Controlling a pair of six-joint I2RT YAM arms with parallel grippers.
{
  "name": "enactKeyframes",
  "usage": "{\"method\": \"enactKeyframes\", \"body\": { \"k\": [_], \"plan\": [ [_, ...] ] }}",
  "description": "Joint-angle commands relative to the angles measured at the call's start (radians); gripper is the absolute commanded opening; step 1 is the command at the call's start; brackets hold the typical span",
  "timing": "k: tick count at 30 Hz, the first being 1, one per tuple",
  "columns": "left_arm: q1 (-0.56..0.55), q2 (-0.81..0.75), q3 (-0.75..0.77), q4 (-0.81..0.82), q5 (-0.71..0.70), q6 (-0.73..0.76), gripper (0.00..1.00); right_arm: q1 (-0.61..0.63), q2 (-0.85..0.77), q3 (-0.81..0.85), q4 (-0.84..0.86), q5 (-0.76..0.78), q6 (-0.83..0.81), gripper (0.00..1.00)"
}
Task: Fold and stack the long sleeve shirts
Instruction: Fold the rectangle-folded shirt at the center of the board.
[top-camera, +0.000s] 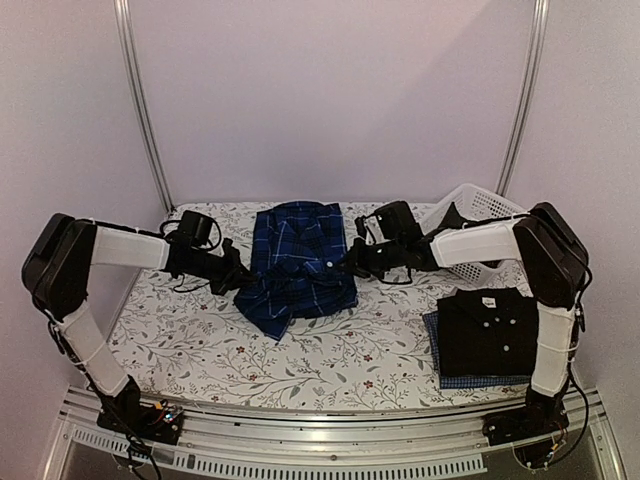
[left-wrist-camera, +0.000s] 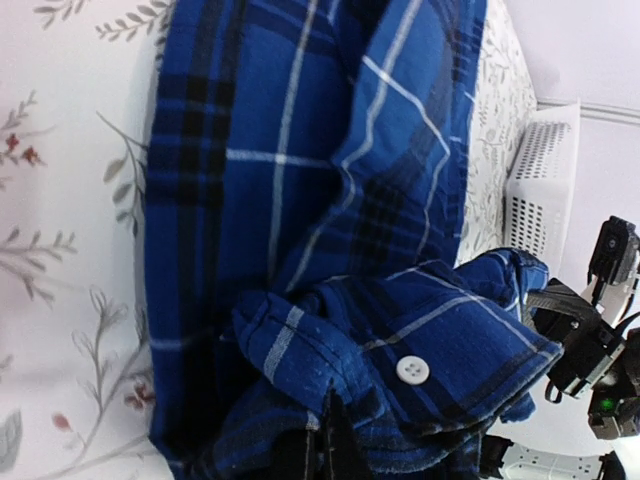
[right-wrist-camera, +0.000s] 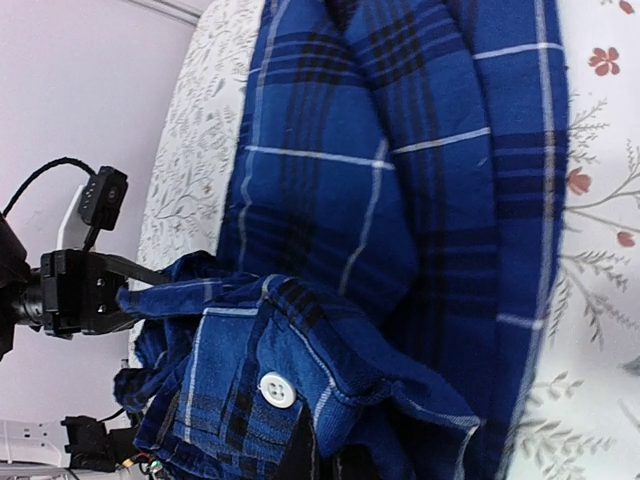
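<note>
The dark blue plaid shirt (top-camera: 300, 262) lies in the middle of the table, its body partly folded and its sleeves bunched at the sides. My left gripper (top-camera: 240, 281) is at its left edge, shut on a buttoned cuff (left-wrist-camera: 400, 350); the jaws (left-wrist-camera: 325, 445) are pressed together with cloth between them. My right gripper (top-camera: 351, 262) is at the shirt's right edge, shut on the other cuff (right-wrist-camera: 280, 385), and the whole black gripper shows beside the fabric. The folded black shirt (top-camera: 490, 330) rests on the blue check shirt (top-camera: 437, 377) at the right front.
A white lattice basket (top-camera: 483, 207) stands tipped at the back right, behind the right arm. The table carries a floral cloth (top-camera: 200, 345). Metal frame posts rise at both back corners, and a rail runs along the near edge.
</note>
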Motion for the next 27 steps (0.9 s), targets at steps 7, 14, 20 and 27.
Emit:
{"method": "enactKeyframes", "body": {
  "k": [7, 14, 20, 27],
  "plan": [
    [0.010, 0.256, 0.050, 0.189, 0.055, -0.003, 0.00, -0.077, 0.203, 0.037, 0.001, -0.087, -0.090, 0.00],
    [-0.047, 0.163, -0.141, 0.291, 0.026, -0.066, 0.00, -0.039, 0.124, -0.175, 0.096, -0.132, -0.062, 0.00],
    [-0.157, 0.023, -0.267, 0.260, -0.073, -0.109, 0.00, 0.039, -0.015, -0.330, 0.112, -0.097, -0.026, 0.00],
    [-0.192, -0.127, -0.284, 0.163, -0.155, -0.136, 0.00, 0.039, -0.104, -0.290, 0.068, -0.069, -0.056, 0.00]
  ]
}}
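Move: Pinched in both hands is the shirt's folded end; its flat far part lies about 19 cm ahead of my left hand, 13 cm to its right and 7 cm below. From my right hand that part is some 18 cm ahead, 12 cm left and 9 cm below. The basket stands about 36 cm right of my right hand and 18 cm ahead; the folded pile lies 35 cm right and 13 cm back. Keeping both grippers shut on the shirt's end, I sink both hands to the board with a slight push forward, my left by about 6 cm and my right by about 9. Then, staying low, I draw both back towards my bases by some 10 cm, drifting a little right, and rise about a centimetre at the end. ##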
